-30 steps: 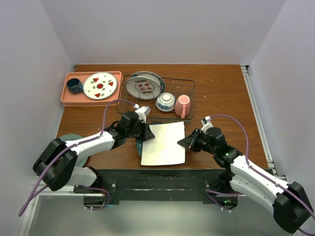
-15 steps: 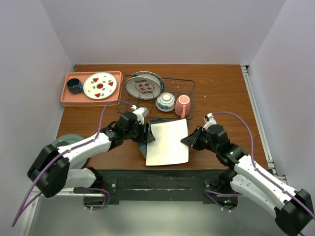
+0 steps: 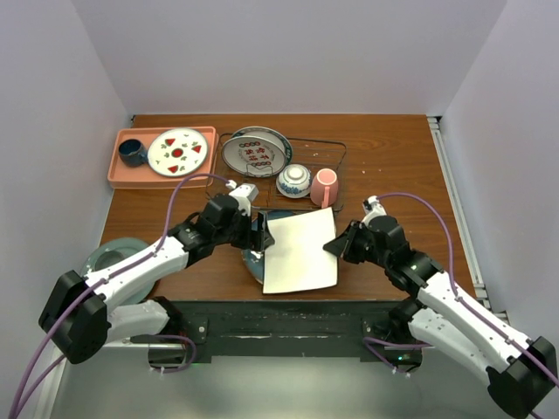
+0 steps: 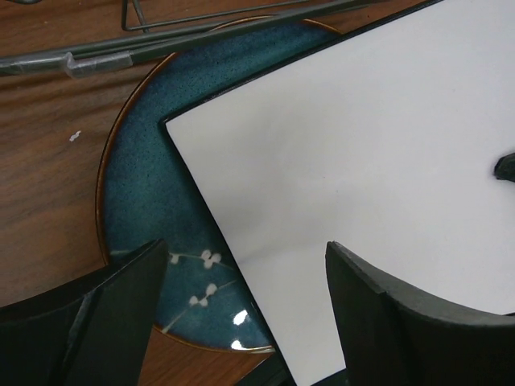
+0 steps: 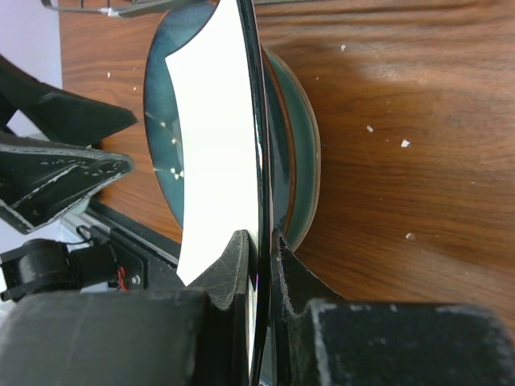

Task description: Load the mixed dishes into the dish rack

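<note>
My right gripper (image 3: pixel 337 247) is shut on the right edge of the white square plate (image 3: pixel 300 252), which it holds tilted over a dark teal plate (image 3: pixel 254 259). In the right wrist view the jaws (image 5: pixel 259 257) pinch that plate (image 5: pixel 213 145) edge-on, with the teal plate (image 5: pixel 294 145) behind. My left gripper (image 3: pixel 262 236) is open at the plate's left edge; in its wrist view (image 4: pixel 245 314) it is empty over both plates (image 4: pixel 362 153). The dish rack (image 3: pixel 336 155) holds the lettered plate (image 3: pixel 256 153), the patterned bowl (image 3: pixel 294 180) and the pink mug (image 3: pixel 325 188). The pale green plate (image 3: pixel 103 257) lies partly under my left arm.
A salmon tray (image 3: pixel 116 161) at the far left holds a white plate with red marks (image 3: pixel 180 153) and a small dark blue cup (image 3: pixel 132 153). The rack's front wire (image 4: pixel 201 39) runs just beyond the teal plate (image 4: pixel 149 169).
My right gripper has carried the square plate a little right and toward the rack, uncovering more of the teal plate. My left gripper has followed beside it, still open.
</note>
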You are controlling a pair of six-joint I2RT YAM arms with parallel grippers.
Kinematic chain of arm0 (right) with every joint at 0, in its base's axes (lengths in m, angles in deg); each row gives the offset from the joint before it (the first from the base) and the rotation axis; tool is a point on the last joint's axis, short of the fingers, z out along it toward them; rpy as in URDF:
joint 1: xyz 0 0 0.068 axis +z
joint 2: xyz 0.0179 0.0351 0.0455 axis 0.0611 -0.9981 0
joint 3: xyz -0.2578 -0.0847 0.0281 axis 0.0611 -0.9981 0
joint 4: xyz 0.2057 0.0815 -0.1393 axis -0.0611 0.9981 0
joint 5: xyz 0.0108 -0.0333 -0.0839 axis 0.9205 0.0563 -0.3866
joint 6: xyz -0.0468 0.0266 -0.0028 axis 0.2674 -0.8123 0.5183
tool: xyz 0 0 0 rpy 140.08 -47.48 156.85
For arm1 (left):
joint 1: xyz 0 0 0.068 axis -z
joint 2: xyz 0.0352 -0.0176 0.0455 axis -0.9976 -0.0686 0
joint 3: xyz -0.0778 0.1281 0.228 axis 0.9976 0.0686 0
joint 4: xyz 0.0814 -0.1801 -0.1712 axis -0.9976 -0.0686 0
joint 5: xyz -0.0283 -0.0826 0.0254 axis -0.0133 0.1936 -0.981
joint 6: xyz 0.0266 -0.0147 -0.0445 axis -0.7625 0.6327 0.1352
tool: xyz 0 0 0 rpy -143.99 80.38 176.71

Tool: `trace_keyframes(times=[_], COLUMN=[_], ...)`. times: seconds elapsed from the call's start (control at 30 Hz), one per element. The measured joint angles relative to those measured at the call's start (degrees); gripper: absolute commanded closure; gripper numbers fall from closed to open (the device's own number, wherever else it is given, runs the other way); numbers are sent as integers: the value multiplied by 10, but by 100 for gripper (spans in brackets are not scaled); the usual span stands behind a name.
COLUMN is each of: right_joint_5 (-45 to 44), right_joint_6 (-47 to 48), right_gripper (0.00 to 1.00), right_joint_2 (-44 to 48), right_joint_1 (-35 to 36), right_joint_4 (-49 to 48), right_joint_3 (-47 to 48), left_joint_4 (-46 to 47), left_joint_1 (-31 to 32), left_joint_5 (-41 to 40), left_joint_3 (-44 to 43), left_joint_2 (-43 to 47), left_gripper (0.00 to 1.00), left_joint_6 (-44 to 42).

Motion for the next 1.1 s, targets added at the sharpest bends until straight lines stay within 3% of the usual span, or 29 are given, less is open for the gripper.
trace_keyframes(times=[0.63,1.1], right_joint_5=[-58,-80], right_joint_6=[43,109], right_gripper=[100,100], right_joint_2=[31,1], right_joint_1=[0,-1], right_joint_4=[96,136], right_joint_3=[67,161], left_joint_4=[-23,-51], left_joint_1=[0,0], left_joint_5=[-13,-47], left_joint_3=[-5,-18], left_joint_2=[4,31], left_gripper=[15,15], left_joint_6=[-1,-11])
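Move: The square white plate is already in the right hand, pinched at its right edge. The dish rack it is bound for has its middle about 18 cm ahead, 13 cm left and 8 cm below. From this hand the pink mug is some 16 cm straight ahead, the patterned bowl 18 cm ahead and 8 cm left, and the blue round plate level with it, 17 cm left and 12 cm down. From the open left hand the rack's middle is about 15 cm ahead, 4 cm right. The right hand keeps its pinch on the square plate's right edge and lifts it about 7 cm, at first drawing some 2.5 cm to the right away from the left fingers, then going mostly straight up with a slight reach forward, while the wrist tilts back and rolls its left side down, some 10 degrees each. The left hand, still wide open and holding nothing, hangs over the blue plate and eases only some 2 cm left and up, away from the square plate. ##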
